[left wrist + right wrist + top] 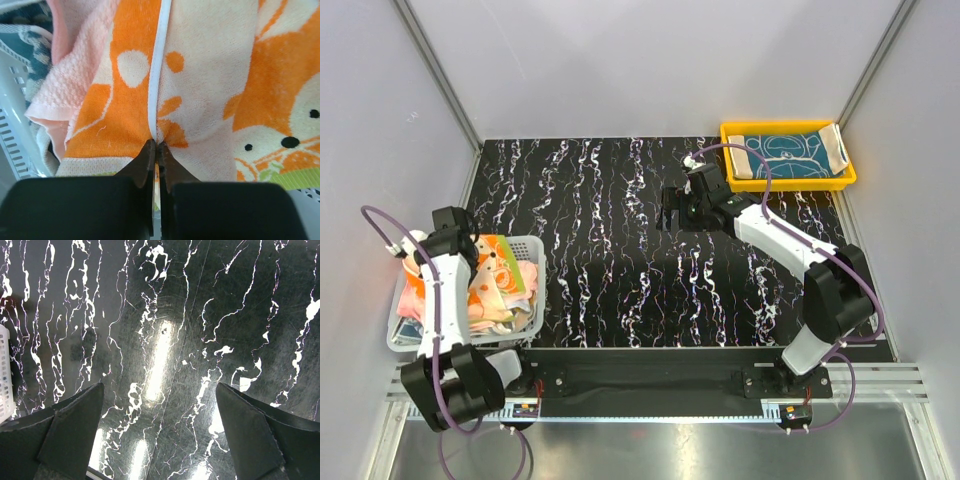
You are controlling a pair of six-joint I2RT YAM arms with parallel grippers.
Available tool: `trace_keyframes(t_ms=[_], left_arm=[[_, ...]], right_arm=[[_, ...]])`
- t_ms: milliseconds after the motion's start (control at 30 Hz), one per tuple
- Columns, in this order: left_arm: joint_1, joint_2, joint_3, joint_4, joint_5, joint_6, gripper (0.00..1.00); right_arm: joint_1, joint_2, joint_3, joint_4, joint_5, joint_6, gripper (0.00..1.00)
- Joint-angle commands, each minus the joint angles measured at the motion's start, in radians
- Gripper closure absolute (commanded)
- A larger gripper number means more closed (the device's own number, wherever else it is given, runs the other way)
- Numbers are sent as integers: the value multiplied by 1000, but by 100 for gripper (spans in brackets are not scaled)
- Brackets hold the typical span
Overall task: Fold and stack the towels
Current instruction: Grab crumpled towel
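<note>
The white mesh basket (pixel 525 250) at the left holds a heap of towels. On top lies an orange-and-cream towel (pixel 498 275) (pixel 200 90) with a cartoon face. My left gripper (pixel 460 245) (pixel 157 145) reaches into the basket and is shut on a pinched fold of that orange-and-cream towel. A pale pink towel (pixel 65 85) lies beside it, and a dark teal one (pixel 25 45) shows at the basket's wall. A folded teal towel (pixel 787 155) with cream border rests in the yellow tray (pixel 730 132). My right gripper (pixel 670 210) (pixel 160 390) hovers open over the table's middle.
The table is black with white marbling (pixel 610 260). The basket's white wall (pixel 4 370) shows at the left edge of the right wrist view. Grey walls close in the table on three sides. The arm bases stand on the near rail.
</note>
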Motion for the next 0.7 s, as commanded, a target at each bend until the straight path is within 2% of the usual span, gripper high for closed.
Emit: trace_keyframes(t_ms=[0, 167, 333, 500, 667], left_arm=[[4, -64, 86, -10, -33, 44, 100], [5, -140, 175, 4, -7, 106, 100], [4, -191, 278, 56, 102, 162, 100], [-9, -174, 425, 95, 263, 199, 100], [-71, -145, 551, 106, 314, 210, 100]], right_arm=[[3, -26, 1, 34, 18, -9, 0], [3, -25, 5, 32, 18, -9, 0], [1, -25, 9, 32, 16, -9, 0], [1, -31, 9, 32, 19, -12, 0], [3, -37, 11, 29, 32, -15, 0]])
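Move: The crumpled orange towel is already pinched in the left hand; its middle lies about 5 cm to that hand's right, level with it fore and aft and some 2 cm below. The pink towel beneath has its middle roughly 9 cm right, 3 cm back and 5 cm down. The basket's middle is about 6 cm right, 1 cm back and 8 cm below. From the idle right hand the orange towel is some 41 cm left and 17 cm back. The orange towel, still pinched between the shut left fingers, is pulled up out of the heap in the basket: the left hand climbs fast, about 20 cm, first almost straight up, then also easing forward some 6 cm and slightly right. Meanwhile the wrist tips the fingers up and forward by about 35 degrees, turning clockwise too. ##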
